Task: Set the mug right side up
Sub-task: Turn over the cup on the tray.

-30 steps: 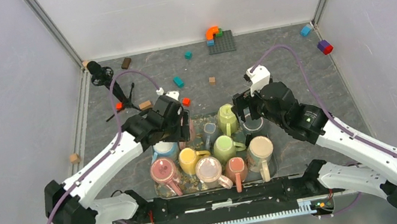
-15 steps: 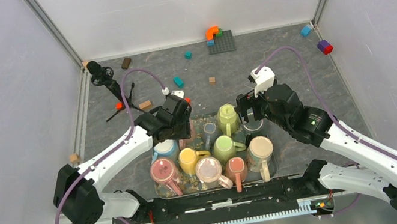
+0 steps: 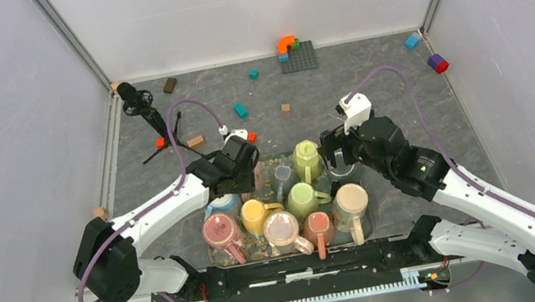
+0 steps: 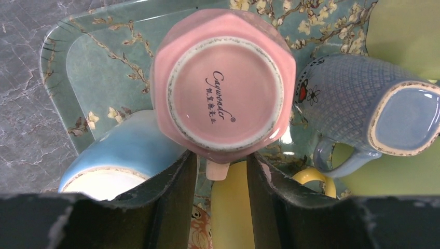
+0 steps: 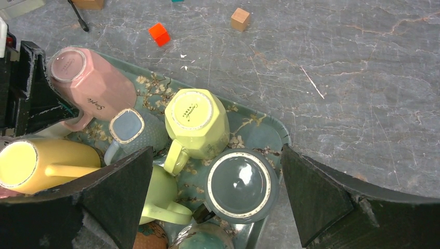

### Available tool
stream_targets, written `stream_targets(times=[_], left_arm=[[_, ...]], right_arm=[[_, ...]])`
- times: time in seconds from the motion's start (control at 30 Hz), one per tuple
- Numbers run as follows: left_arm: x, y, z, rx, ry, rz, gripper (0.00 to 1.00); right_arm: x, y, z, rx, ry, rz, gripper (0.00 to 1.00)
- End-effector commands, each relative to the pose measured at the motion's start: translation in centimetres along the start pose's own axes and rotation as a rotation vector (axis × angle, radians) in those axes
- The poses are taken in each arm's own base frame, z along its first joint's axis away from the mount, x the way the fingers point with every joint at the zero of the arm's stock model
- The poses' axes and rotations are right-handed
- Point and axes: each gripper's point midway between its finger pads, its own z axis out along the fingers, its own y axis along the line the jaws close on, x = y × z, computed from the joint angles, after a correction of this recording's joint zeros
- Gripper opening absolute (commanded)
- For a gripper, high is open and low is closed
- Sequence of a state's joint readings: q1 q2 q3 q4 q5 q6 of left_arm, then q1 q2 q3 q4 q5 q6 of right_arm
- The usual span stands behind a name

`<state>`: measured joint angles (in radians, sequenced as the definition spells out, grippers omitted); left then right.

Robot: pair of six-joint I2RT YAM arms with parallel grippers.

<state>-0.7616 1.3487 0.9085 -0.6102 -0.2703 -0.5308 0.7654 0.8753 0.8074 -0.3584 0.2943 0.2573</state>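
Note:
A pink mug (image 4: 225, 88) stands bottom up and tilted at the far left of the flowered tray (image 4: 88, 62); from above, my left arm covers most of it (image 3: 255, 174). My left gripper (image 4: 222, 161) is down at its near side, jaws narrowed, with the pink handle (image 4: 219, 168) between the fingers and a slim gap on each side. Fully open, my right gripper (image 5: 215, 155) hangs over a dark grey mug (image 5: 241, 185) that is also bottom up, touching nothing.
Packed on the tray are several more mugs: a lime one (image 5: 196, 116) and a blue-grey one (image 5: 128, 127) bottom up, a yellow one (image 5: 36, 161) and a light blue one (image 4: 119, 155) bottom up too. Small blocks (image 5: 160, 33) and a black tripod (image 3: 152, 121) lie beyond.
My left gripper's jaws have narrowed from wide open to either side of the pink mug's handle, and that arm has drawn in a little. The right arm has barely shifted.

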Motion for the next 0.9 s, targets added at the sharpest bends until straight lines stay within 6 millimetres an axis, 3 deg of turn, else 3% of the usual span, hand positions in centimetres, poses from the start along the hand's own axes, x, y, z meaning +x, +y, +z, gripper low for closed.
stream_targets(times=[0.0, 0.47, 0.67, 0.87], left_arm=[[-0.9, 0.2, 0.7, -0.029, -0.058, -0.034, 0.47], [-0.4, 0.3, 2.5, -0.058, -0.058, -0.016, 0.42], [-0.9, 0.3, 2.4, -0.070, -0.086, -0.005, 0.23], [-3.3, -0.3, 0.5, -0.047, -0.184, -0.004, 0.07]], right_arm=[[-1.3, 0.3, -0.4, -0.022, -0.058, 0.015, 0.98], [-0.8, 0.3, -0.3, -0.025, -0.056, 0.013, 0.98], [-0.8, 0.3, -0.3, -0.025, -0.062, 0.017, 0.98], [-0.8, 0.3, -0.3, -0.025, -0.066, 0.020, 0.98]])
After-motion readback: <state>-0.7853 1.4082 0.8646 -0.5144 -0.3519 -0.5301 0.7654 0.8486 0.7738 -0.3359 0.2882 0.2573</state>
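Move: The upside-down pink mug has its middle about 6 cm ahead of the left hand, 1 cm to its right and some 3 cm below, with its handle reaching back just under the fingertips. The light blue mug stands about 7 cm left, level fore and aft; the small blue-grey mug is 10 cm right and 1 cm ahead, and the yellow mug 6 cm back and 1 cm right. From the right hand, the pink mug lies roughly 20 cm left, 1 cm ahead and 15 cm below. The left hand sinks about 2 cm while easing some 1 cm forward, its half-open fingers coming down either side of the pink mug's handle, between the light blue and blue-grey mugs. With the descent nearly done, the fingers close from roughly half to a quarter open and pinch the handle from both sides close behind the body, the grip effort rising at the end while the hand stays in place. ##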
